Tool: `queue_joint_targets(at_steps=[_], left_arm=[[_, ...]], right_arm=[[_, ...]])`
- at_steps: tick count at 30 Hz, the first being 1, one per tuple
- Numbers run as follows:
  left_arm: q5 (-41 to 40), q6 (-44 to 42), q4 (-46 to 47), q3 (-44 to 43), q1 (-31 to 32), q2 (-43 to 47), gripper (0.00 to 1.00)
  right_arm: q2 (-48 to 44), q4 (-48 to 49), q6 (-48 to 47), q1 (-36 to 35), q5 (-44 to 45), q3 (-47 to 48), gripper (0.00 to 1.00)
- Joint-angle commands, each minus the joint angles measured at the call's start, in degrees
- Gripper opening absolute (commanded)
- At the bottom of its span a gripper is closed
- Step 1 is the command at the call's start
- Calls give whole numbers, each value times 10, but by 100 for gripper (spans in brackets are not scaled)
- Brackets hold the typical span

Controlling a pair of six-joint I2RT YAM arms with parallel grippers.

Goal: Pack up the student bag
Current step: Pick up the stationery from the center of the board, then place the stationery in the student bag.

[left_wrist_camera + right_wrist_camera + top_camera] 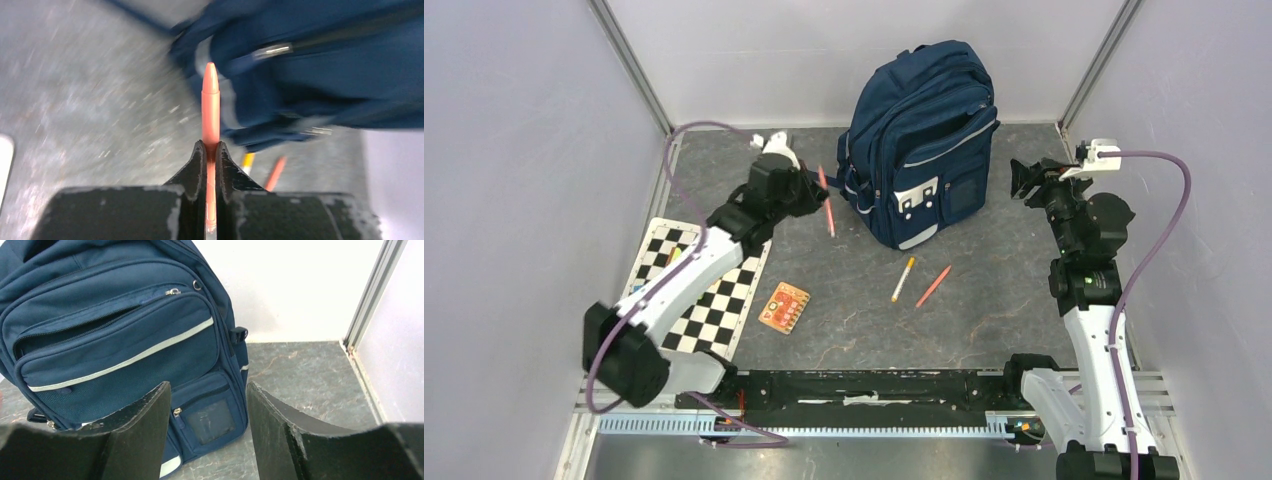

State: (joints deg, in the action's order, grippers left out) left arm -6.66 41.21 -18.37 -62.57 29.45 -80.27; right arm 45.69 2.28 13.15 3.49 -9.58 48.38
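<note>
The navy student bag stands upright at the back middle of the table, its top front pocket gaping open. My left gripper is just left of the bag and shut on a coral pen. In the left wrist view the pen sticks straight out from between the closed fingertips, its tip in front of the bag. My right gripper hovers to the right of the bag, open and holding nothing. In the right wrist view, the bag's front pockets show beyond the right gripper.
A chessboard lies under the left arm, with an orange spiral notebook beside it. A yellow-and-white pen and another coral pen lie in front of the bag. Walls enclose the table at the left, back and right.
</note>
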Motion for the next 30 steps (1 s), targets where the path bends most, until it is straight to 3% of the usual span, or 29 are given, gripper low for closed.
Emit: queue_joint_targets(at_steps=[1, 4, 7, 12, 17, 30], left_arm=[[125, -178, 104, -88, 26, 66, 2], [220, -279, 36, -247, 59, 13, 2], [234, -367, -44, -402, 101, -62, 2], [247, -465, -59, -535, 136, -155, 2], [240, -532, -33, -582, 153, -221, 2], [217, -559, 25, -641, 157, -282, 2]], right_arm=[[0, 62, -43, 1, -12, 12, 63], [7, 85, -32, 1, -16, 15, 64], [9, 105, -13, 1, -31, 14, 64], [1, 122, 3, 1, -44, 10, 64], [-14, 125, 3, 1, -44, 0, 64], [-20, 113, 4, 1, -56, -2, 63]])
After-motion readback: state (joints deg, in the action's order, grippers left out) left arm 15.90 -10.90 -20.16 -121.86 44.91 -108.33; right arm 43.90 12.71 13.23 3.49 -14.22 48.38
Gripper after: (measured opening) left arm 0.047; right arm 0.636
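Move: The left hand already holds an orange marker. The slit of the bag's half-open front pocket lies about 26 cm to its right, 7 cm farther out and 10 cm higher. On the table, some 17 cm below the hand, the yellow-capped pen lies about 16 cm right and 10 cm back, and the second orange marker 22 cm right and 12 cm back. From the right hand, the slit is about 11 cm left, 10 cm ahead and 7 cm lower. Still pinching the orange marker, the left hand swings fast up and to the right towards the bag's front pocket, climbing nearly 30 cm before sinking about 7, and ends some 22 cm farther right. On the way the wrist swings clockwise and lifts, so the fingers end nearly level, pointing right and outward. The empty, open right hand rises about 5 cm. ##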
